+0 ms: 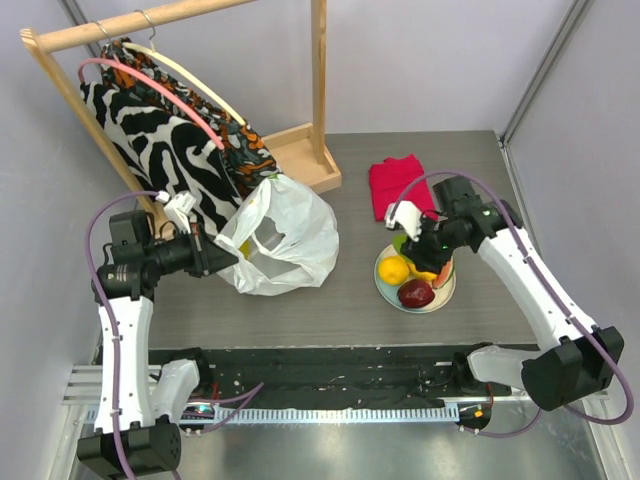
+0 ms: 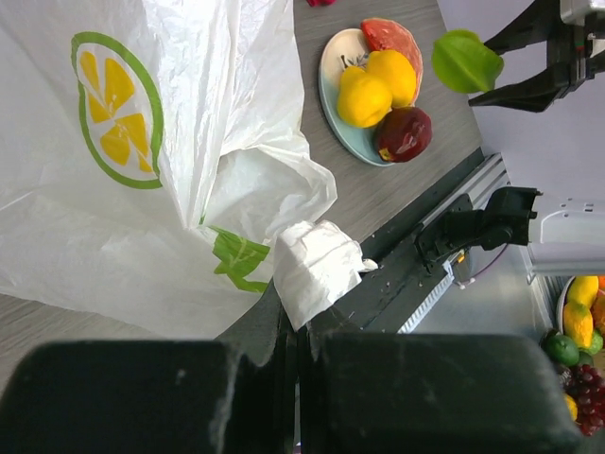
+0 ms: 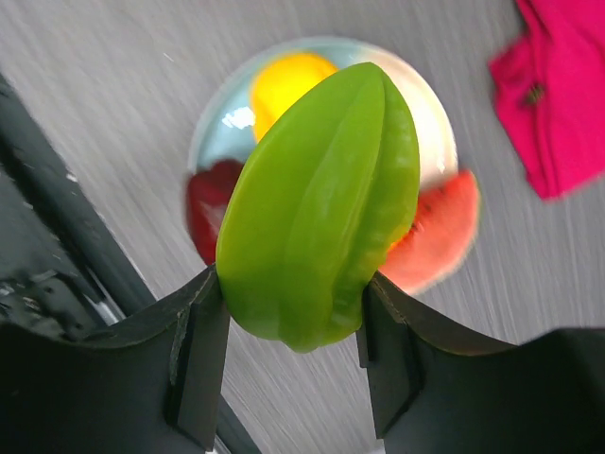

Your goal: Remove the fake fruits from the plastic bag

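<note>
The white plastic bag (image 1: 285,240) with printed citrus slices (image 2: 118,113) lies on the table with its mouth open. My left gripper (image 1: 218,262) (image 2: 298,326) is shut on a bunched fold of the bag's edge (image 2: 317,270). My right gripper (image 1: 422,243) (image 3: 291,312) is shut on a green fake fruit (image 3: 321,208) (image 2: 466,61) and holds it just above a pale plate (image 1: 383,283) (image 3: 430,109). On the plate lie yellow lemons (image 1: 393,270) (image 2: 364,97), a dark red apple (image 1: 416,293) (image 2: 405,132) and an orange-red piece (image 3: 440,236) (image 2: 392,33). The inside of the bag is partly in view.
A folded red cloth (image 1: 398,180) (image 3: 558,95) lies behind the plate. A wooden clothes rack (image 1: 318,90) with a zebra-print garment (image 1: 160,145) stands at the back left, right behind the bag. A black rail (image 1: 330,365) runs along the near table edge.
</note>
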Available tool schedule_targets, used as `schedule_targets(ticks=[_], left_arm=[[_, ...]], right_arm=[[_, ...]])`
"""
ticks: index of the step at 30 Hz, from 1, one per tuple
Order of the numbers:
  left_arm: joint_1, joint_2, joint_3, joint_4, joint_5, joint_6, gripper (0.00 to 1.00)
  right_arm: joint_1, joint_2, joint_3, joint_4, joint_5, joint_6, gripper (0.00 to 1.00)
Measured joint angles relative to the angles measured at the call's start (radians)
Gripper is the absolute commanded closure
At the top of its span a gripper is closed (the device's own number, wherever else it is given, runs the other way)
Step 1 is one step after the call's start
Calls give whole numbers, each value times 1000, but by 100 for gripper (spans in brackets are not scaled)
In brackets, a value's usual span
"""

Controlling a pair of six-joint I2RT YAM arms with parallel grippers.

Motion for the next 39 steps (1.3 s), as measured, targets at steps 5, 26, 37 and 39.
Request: schedule_targets(ticks=[5,26,37,39], left_arm=[[0,5,-5,10,2,-6,100],[52,-2,5,-16,-2,5,100],[91,-35,24,-124,-25,66,100],[98,-34,26,-133,-25,73,100]], right_arm=[[-87,16,6,-35,17,-164,63],[-144,498,229,54,120,-1029,61],[-140,509,95,89,120,-1119,51],[-139,514,85,96,119,-1121,45]])
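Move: The right gripper holds the green fruit above the plate; the plate's middle lies about 6 cm ahead, 5 cm to the right and 17 cm below. On the plate, the left yellow fruit is about 6 cm ahead and 1 cm left, the dark red fruit level and 5 cm right, the watermelon slice 9 cm ahead and 12 cm right. From the left gripper, pinching the bag's rim, the plate is some 46 cm right, 9 cm ahead and 25 cm lower. Carry the green fruit right a few cm, then forward some 14 cm over the plate, turning the right gripper counter-clockwise about 50 degrees. Ease back 3 cm while sinking to its far side, 11 cm down in all, close beyond the yellow fruits, fingers still gripping. With the left gripper keep the bag rim pinched and draw it slightly left and back. ##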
